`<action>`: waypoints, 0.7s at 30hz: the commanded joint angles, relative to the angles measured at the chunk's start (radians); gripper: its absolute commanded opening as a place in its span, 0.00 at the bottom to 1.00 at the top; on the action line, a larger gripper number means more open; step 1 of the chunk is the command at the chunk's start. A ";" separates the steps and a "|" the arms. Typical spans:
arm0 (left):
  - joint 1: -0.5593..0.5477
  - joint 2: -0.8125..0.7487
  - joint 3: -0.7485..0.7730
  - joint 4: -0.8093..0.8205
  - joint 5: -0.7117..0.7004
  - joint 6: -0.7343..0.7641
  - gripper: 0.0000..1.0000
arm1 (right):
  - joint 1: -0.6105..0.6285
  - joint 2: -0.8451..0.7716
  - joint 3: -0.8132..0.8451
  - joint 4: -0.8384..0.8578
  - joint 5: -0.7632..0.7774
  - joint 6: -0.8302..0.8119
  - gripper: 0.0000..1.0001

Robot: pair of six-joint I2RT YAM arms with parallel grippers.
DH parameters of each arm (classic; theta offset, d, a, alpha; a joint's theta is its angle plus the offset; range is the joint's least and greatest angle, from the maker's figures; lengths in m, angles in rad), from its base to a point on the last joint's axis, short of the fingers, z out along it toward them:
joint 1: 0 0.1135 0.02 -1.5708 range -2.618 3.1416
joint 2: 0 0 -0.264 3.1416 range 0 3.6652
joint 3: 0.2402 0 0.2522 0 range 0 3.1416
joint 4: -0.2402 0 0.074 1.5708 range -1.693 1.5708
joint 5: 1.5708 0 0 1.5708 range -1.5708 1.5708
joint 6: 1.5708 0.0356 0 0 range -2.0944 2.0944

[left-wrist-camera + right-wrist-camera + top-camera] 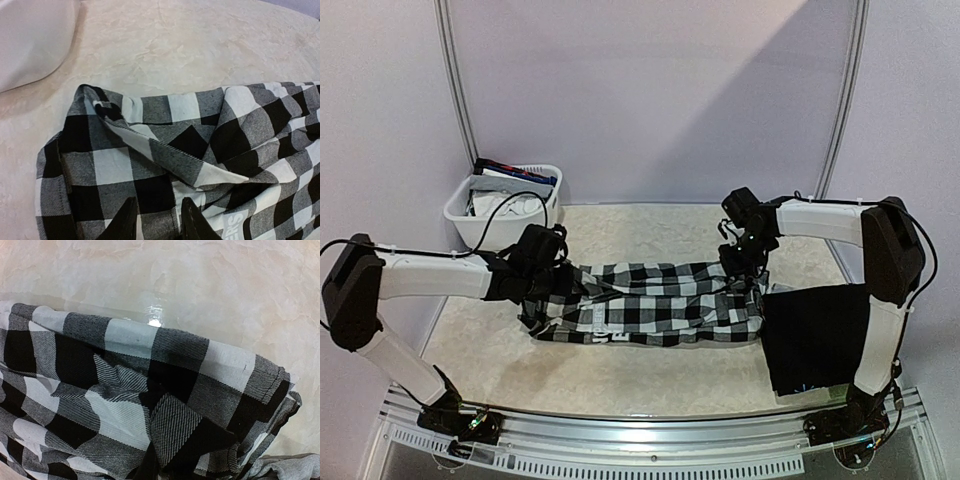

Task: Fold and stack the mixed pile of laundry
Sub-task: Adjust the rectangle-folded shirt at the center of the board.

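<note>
The black-and-white checkered shirt [650, 300] lies in a long, rumpled band across the middle of the table. My left gripper [548, 268] hangs over the shirt's left end. In the left wrist view its gripper [159, 200] is open, the two dark fingers apart just above the checkered cloth [165, 150] with nothing pinched. My right gripper [745, 268] is at the shirt's right end. In the right wrist view its fingers are hidden under the checkered cloth [125, 390], whose folds bunch toward the bottom centre, so it is shut on the fabric.
A folded black garment [815, 335] lies flat at the right, next to the shirt's end. A white plastic basket [505, 205] holding more clothes stands at the back left, and its side [30, 40] shows in the left wrist view. A grey cloth edge [295, 467] shows low right.
</note>
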 commanded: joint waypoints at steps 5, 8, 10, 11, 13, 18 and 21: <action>-0.005 0.150 0.016 0.188 0.168 0.015 0.28 | -0.001 0.036 -0.005 -0.022 0.079 0.020 0.06; -0.005 0.141 0.004 0.205 0.173 0.007 0.28 | -0.001 0.049 -0.007 -0.034 0.100 0.026 0.07; -0.005 0.133 -0.006 0.206 0.151 0.007 0.29 | -0.001 0.055 -0.016 -0.035 0.102 0.028 0.09; -0.005 0.134 -0.007 0.203 0.135 0.007 0.29 | -0.001 0.059 -0.019 -0.035 0.102 0.028 0.11; -0.002 0.139 -0.010 0.196 0.118 0.003 0.28 | -0.003 0.071 -0.021 -0.040 0.108 0.033 0.13; -0.002 0.082 -0.047 0.186 0.063 -0.007 0.29 | -0.003 0.075 -0.018 -0.049 0.130 0.043 0.21; -0.002 0.027 -0.048 0.141 0.011 0.003 0.36 | -0.002 0.052 -0.010 -0.055 0.138 0.044 0.30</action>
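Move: The loose diagonal fold on the shirt's left half lies about 5 cm ahead of the left hand, 4 cm to its right and some 8 cm below; the laundry basket stands roughly 18 cm ahead and 13 cm to its left. The right hand holds a pinch of the shirt's right end, to be set down about 4 cm straight below. The shirt's far right corner is some 4 cm ahead and 4 cm to its right, the black cloth about 12 cm back and 13 cm right. The pinched right end of the shirt is lowered about 3 cm by the right hand, which drifts some 2 cm right as its fingers start to part, cloth still between them. Over the diagonal fold, the left hand comes down about 3 cm while swinging some 3.5 cm right, then eases back left by roughly 1 cm, fingers still partly open and clear of the shirt. ##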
